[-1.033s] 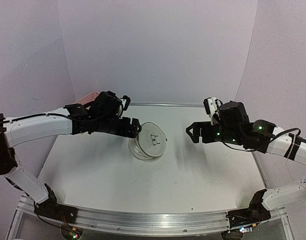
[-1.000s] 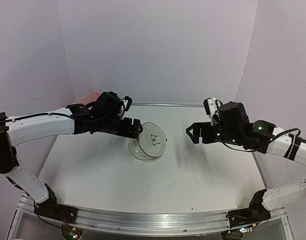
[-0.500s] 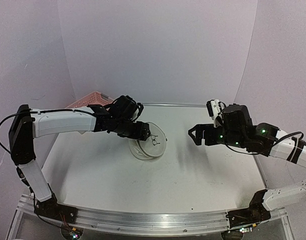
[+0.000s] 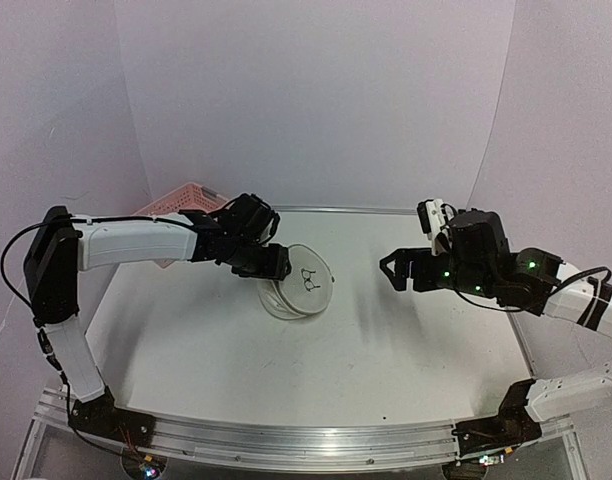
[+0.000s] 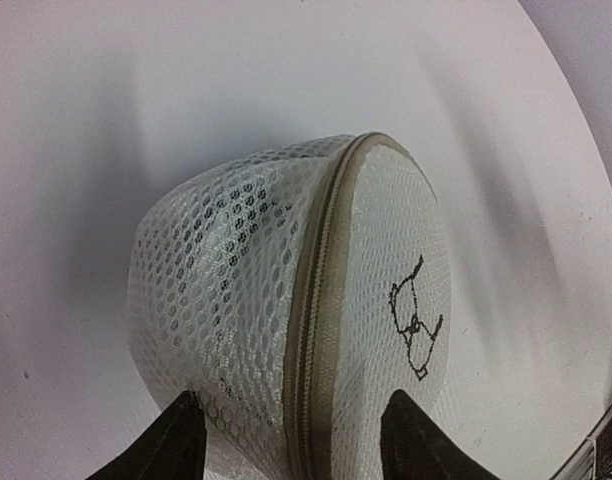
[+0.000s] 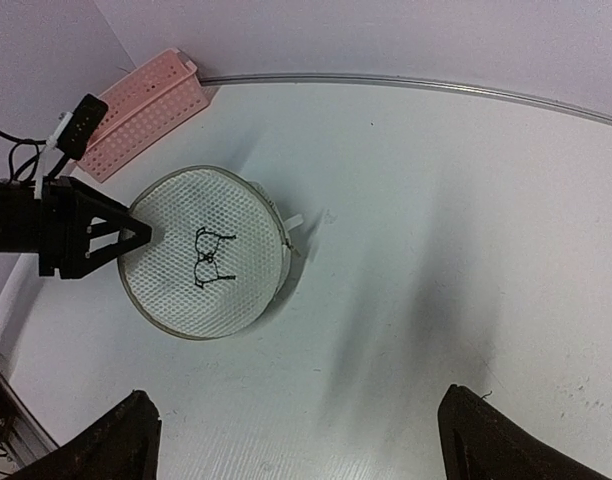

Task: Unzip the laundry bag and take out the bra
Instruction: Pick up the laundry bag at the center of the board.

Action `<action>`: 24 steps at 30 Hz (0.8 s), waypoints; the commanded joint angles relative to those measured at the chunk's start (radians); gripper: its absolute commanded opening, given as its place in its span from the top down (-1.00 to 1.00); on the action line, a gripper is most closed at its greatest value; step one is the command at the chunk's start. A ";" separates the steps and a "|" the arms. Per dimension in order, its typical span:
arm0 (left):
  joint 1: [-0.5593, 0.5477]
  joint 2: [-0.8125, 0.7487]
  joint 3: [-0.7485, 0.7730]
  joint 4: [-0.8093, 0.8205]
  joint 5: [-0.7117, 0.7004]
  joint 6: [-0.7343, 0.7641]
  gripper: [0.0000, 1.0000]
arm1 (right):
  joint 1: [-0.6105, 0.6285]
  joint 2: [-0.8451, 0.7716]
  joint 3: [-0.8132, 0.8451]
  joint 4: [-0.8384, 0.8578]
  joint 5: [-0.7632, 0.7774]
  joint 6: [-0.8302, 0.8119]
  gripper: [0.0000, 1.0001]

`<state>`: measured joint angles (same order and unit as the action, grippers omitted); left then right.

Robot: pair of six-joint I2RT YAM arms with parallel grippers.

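Note:
The laundry bag is a round white mesh case lying tilted on the table, its black logo facing up and to the right. Its tan zip is done up along the rim. My left gripper straddles the bag's left edge, one fingertip against the domed mesh and the other on the flat-face side, jaws partly open. In the right wrist view the bag shows from above. My right gripper hangs wide open and empty to the bag's right. The bra is hidden.
A pink slotted basket stands at the back left corner against the wall, also seen in the right wrist view. A small white tab sticks out from the bag's right rim. Walls close in on three sides.
My left arm has reached right to the bag's left edge and its jaws have narrowed around the rim. The right arm has drifted slightly right, still open.

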<state>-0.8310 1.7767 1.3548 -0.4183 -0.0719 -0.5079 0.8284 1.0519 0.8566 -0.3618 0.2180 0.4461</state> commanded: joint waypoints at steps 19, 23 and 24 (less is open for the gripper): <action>0.010 -0.048 0.014 0.024 0.171 0.094 1.00 | 0.006 -0.006 0.003 0.044 -0.044 -0.036 -0.97; 0.009 -0.102 -0.010 0.024 0.281 0.159 1.00 | 0.006 -0.001 0.019 0.044 -0.122 -0.091 -0.96; 0.009 -0.118 -0.018 0.024 0.306 0.172 1.00 | 0.005 0.002 0.026 0.044 -0.151 -0.104 -0.96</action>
<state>-0.8227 1.7699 1.3502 -0.4191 0.1051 -0.4183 0.8284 1.0554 0.8452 -0.3614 0.1623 0.4080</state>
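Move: The laundry bag stands right under the left hand, its middle about 3 cm to the right, level fore and aft, and roughly 7 cm below; the upper-left part of its zippered rim is only some 3 cm beneath the half-open fingers, about 1 cm ahead and 1 cm right. The pink basket lies some 22 cm farther out and 23 cm to the left. From the right hand the bag is about 17 cm left, 6 cm ahead and 16 cm below. The bag's zippered rim is taken between the left fingers: the hand sinks about 2 cm straight down over it, then the half-open fingers shut and pinch rim and mesh. Keeping that grip, the hand eases about 2 cm back and a little to the left, rising some 2 cm as it turns about 10 degrees clockwise. ##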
